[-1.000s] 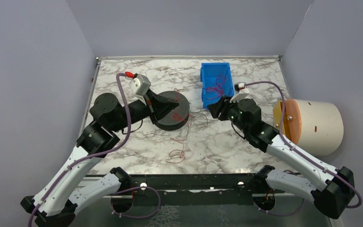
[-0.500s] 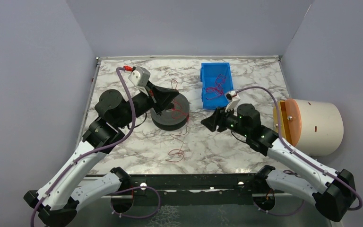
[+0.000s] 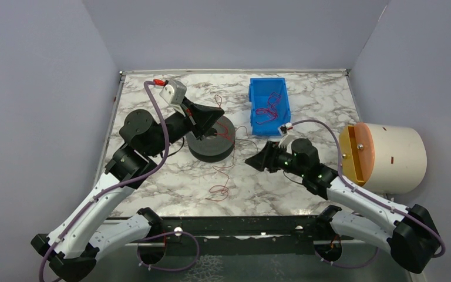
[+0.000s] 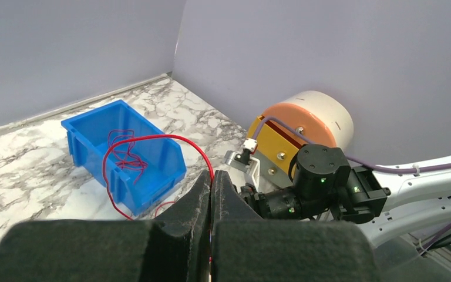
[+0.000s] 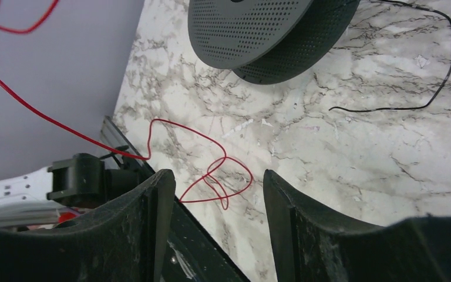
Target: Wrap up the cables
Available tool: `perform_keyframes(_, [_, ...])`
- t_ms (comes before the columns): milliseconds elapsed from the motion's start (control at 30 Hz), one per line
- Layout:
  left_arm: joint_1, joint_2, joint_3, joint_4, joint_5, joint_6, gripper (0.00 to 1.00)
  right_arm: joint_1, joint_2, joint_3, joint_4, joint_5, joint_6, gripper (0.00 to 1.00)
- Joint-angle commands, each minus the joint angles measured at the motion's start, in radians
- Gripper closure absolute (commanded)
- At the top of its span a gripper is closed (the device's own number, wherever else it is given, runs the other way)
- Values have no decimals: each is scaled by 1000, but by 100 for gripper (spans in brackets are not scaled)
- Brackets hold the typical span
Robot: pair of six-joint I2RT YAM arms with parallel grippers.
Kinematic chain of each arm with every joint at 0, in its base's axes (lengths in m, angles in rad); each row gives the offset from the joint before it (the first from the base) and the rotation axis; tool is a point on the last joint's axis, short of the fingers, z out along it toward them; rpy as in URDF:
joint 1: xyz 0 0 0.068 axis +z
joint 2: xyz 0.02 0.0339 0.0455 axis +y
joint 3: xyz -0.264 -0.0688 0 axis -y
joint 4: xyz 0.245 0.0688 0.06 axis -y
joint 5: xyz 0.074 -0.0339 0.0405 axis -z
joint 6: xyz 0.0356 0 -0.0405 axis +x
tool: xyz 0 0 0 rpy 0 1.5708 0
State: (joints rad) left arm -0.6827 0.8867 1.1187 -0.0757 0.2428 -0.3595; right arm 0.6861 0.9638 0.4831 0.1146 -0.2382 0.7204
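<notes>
The cables are thin red wires. A tangle of them lies in the blue bin. One red cable arcs from my left gripper, which is shut on it. That left gripper hovers over the far edge of the black spool. More red cable lies looped on the marble near the front edge. My right gripper is open, low over the table right of the spool. In the right wrist view the open right gripper frames the cable loop lying beyond it, touching nothing.
A beige cylinder with an orange face lies on its side at the right edge. A thin black wire curves on the marble beside the spool. The black front rail borders the table's near edge. Lilac walls enclose three sides.
My right gripper has left the blue bin, swung toward the near left to the table's middle, and opened wider. The left gripper, still shut on the cable, has shifted slightly toward the far side over the spool.
</notes>
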Motion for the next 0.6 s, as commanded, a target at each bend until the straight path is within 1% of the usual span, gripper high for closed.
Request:
perform_keyframes(0, [-3,5,25,33,20,-14,100,2,-13,-33,183,-1,164,38])
perform_keyframes(133, [-3,8,23,31,34,-17,100,3,-7,-12,271,-35,198,38])
perform_keyframes(367, [-3,-9,9,13,29,-4,100,3,42,50,345,-108,257,37])
perform_keyframes(567, [-3,-17,3,12,34,-4,100,3,68,77,375,-101,306,37])
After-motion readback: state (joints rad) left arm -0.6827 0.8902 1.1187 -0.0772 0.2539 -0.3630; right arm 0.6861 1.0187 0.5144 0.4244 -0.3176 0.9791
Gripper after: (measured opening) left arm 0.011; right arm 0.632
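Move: The raised strand of red cable hanging from the left gripper is the likely aim. It passes about 8 cm left, 2 cm ahead and 8 cm above the right hand; from the left hand, this part hangs some 4 cm to the right, level fore and aft, and 20 cm below. The grey spool is roughly 18 cm ahead, 15 cm left and 12 cm below the right hand; the cable's loop on the table is 4 cm back, 12 cm left and 15 cm down. The left hand keeps the cable pinched in its shut fingers and stays nearly in place, high up. Towards the strand hanging from it, the right hand climbs about 7 cm while easing some 3 cm left, its fingers swinging up by about 20 degrees from a downward slant to almost level. They stay well open, and no touch on the cable can be made out yet. ##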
